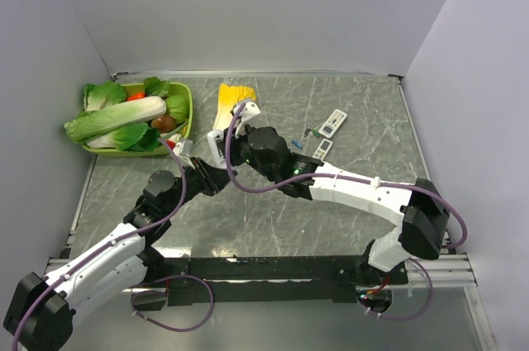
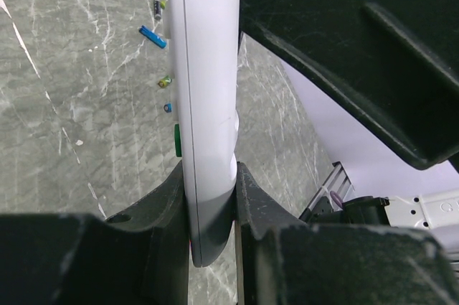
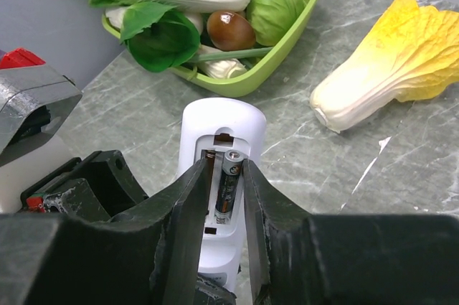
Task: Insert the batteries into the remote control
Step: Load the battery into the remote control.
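My left gripper (image 2: 210,176) is shut on the lower end of a white remote control (image 2: 208,68), held edge-on above the table. In the right wrist view the remote control (image 3: 222,122) shows its open battery compartment, with one dark battery (image 3: 226,190) lying in the right slot. The left slot shows only its spring. My right gripper (image 3: 224,169) hovers over the compartment, jaws apart on either side of that battery, with a gap on its left. Loose batteries, one of them blue (image 2: 152,36), lie on the table beyond. From above, both grippers meet at the remote control (image 1: 215,146).
A green basket (image 3: 287,54) of toy vegetables stands at the back left, with a yellow-leaved cabbage (image 3: 387,61) beside it. A second white remote (image 1: 332,123) and a small white piece (image 1: 322,149) lie right of centre. Grey walls ring the table.
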### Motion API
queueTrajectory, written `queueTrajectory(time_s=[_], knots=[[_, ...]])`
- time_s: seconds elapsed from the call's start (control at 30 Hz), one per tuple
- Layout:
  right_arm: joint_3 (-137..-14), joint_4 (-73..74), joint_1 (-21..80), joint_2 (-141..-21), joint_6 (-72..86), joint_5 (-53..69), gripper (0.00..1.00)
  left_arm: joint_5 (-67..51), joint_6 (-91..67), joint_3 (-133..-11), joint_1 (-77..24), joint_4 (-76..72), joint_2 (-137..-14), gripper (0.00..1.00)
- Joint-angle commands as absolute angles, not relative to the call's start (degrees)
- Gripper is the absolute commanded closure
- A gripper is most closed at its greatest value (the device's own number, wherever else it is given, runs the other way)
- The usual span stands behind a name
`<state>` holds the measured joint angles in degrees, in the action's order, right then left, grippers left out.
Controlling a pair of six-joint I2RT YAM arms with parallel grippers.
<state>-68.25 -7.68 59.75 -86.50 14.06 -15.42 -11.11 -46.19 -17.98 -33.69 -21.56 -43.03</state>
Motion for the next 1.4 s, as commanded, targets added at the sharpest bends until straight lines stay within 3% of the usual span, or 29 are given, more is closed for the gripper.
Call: queueTrajectory(time_s=[0.0,0.7,1.13,1.37], knots=[[-69.78,-5.62,59.15,-87.45,13.27,-17.84,0.64,-13.54,-45.35,-21.45,-34.01,-29.88,-42.01,0.99],[-71.54,-5.1,59.06,-85.61,9.58,-15.21,0.49,-13.89,-45.79,-21.18,-34.1,-30.41,-42.36,0.99],[-71.81,-3.17,59.24,-80.77,5.45,-13.27,0.12,-17.57,-46.41,-20.22,-33.49,-34.36,-43.85,0.99],[-74.0,-0.8,59.15,-79.54,3.52,-8.88,0.02,-20.48,-47.02,-20.13,-32.78,-36.91,-45.79,0.99]])
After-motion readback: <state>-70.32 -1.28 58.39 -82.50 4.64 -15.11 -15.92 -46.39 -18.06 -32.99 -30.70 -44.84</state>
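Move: The newly placed battery in the remote's compartment lies between the right fingertips, about 1 cm ahead and 1 cm left, level. From that hand the yellow cabbage stands some 22 cm ahead, 2 cm right and 24 cm below; the vegetable basket is about 20 cm ahead, 36 cm left, 22 cm below. The left hand holds the remote's end, with the battery about 4 cm ahead, 1 cm left and 6 cm above. Right fingers open wide, backing about 3 cm right and 2 cm up off the battery; left lifts remote 3 cm. ##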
